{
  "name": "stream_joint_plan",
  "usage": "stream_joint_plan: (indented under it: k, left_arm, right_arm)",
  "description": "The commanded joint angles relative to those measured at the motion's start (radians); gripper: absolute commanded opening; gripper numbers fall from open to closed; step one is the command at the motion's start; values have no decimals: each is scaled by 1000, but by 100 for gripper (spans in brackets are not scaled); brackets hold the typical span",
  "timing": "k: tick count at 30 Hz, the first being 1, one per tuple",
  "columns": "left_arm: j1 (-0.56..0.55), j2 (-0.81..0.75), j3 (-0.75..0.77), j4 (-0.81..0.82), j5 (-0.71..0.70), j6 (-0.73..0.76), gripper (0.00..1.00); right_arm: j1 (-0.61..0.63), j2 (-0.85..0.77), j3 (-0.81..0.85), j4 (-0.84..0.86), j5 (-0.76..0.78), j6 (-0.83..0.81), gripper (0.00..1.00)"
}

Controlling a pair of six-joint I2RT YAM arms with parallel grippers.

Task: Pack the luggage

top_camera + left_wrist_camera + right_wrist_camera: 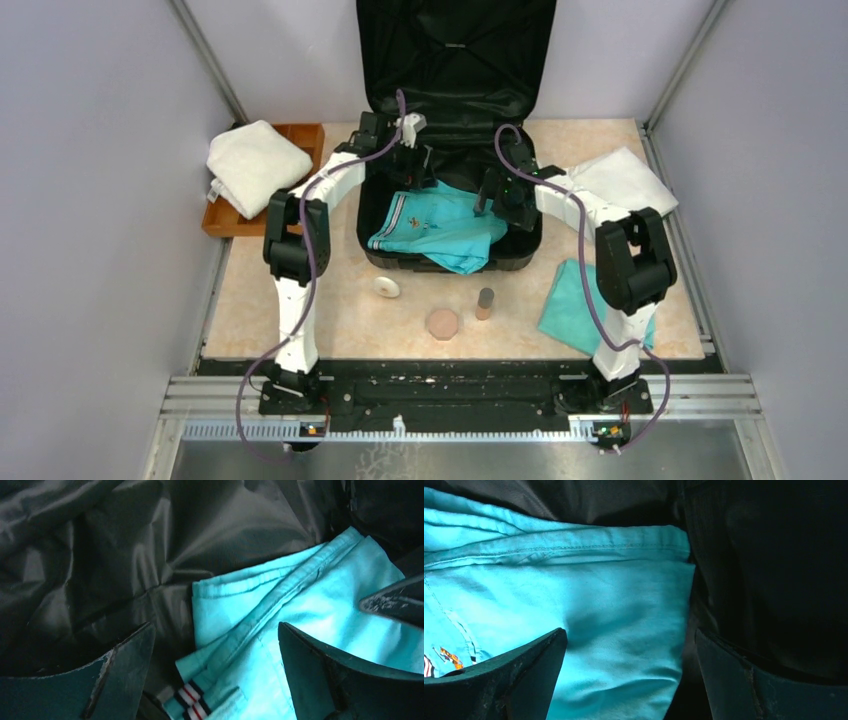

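The black suitcase (520, 250) lies open at the table's middle back, its lid (455, 50) upright against the wall. A folded teal polo shirt (440, 228) with a striped collar lies inside, its front fold hanging over the near rim. My left gripper (418, 172) is open just above the shirt's back left corner (235, 605) and the black lining (100, 555). My right gripper (492, 195) is open over the shirt's right edge (614, 610), beside the dark suitcase wall (774, 555). Neither holds anything.
A folded white towel (255, 165) rests on a brown wooden tray (305, 135) at back left. Another white cloth (625, 180) lies at back right, a teal cloth (570, 305) at front right. A white disc (387, 288), a tan lidded jar (442, 324) and a small bottle (485, 302) stand before the suitcase.
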State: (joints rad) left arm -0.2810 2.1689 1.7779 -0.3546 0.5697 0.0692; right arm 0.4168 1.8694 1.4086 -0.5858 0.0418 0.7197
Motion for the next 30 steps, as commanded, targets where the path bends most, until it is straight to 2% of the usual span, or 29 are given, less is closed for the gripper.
stream_joint_plan:
  k: [1,4,7,9,12,18,21,25,30]
  left_arm:
    - [-5,69,118,8,61,-12,98]
    - [-8,130,198,-27,71,-8,95]
    - [-10,172,249,-65,94,1,82]
    - [-15,181,248,-66,104,7,72]
    - [-17,187,245,-93,125,23,63]
    - [-26,153,189,-83,118,50,61]
    - [-26,159,188,-54,102,30,50]
    - [-26,157,177,6,105,-32,25]
    - [-24,59,146,77,40,-44,6]
  right_arm:
    - [24,6,10,52,57,72,96]
    - [21,-28,-66,146,47,96,88]
    - [18,-50,-123,242,16,90,80]
    - [17,-51,-124,267,18,73,72]
    - [9,-42,-115,269,18,60,66]
    - [-20,-33,-125,309,-21,57,63]
    - [-22,-30,-125,329,-35,48,54]
    - [-23,-46,-131,370,-38,12,29]
    - [-23,-85,-111,387,-62,-54,25]
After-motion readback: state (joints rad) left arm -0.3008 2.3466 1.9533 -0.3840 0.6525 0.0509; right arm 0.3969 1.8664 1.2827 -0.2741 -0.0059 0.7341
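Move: Both open hands hang just over the turquoise shirt lying in the suitcase. The shirt's far corner is about 3 cm right, 1 cm ahead and 3 cm below the left hand, with the suitcase's left wall some 10 cm to the left, level with the hand. The shirt's right edge lies roughly 1 cm ahead, 1 cm left and 2 cm below the right hand; the suitcase's right wall stands about 7 cm right of it, level with it, and the white cloth is about 21 cm right, 3 cm ahead. The left hand eases about 3 cm right and 3 cm down to the shirt's far corner, reaching forward at first and then drawing back a little, while its wide-open fingers close almost shut and pinch the corner. Meanwhile the right hand dips a couple of centimetres onto the shirt's right edge, then works forward, ending about 3 cm farther out and slightly back up, its fingertips tipping outward some 10 degrees as they close on a fold of cloth. ##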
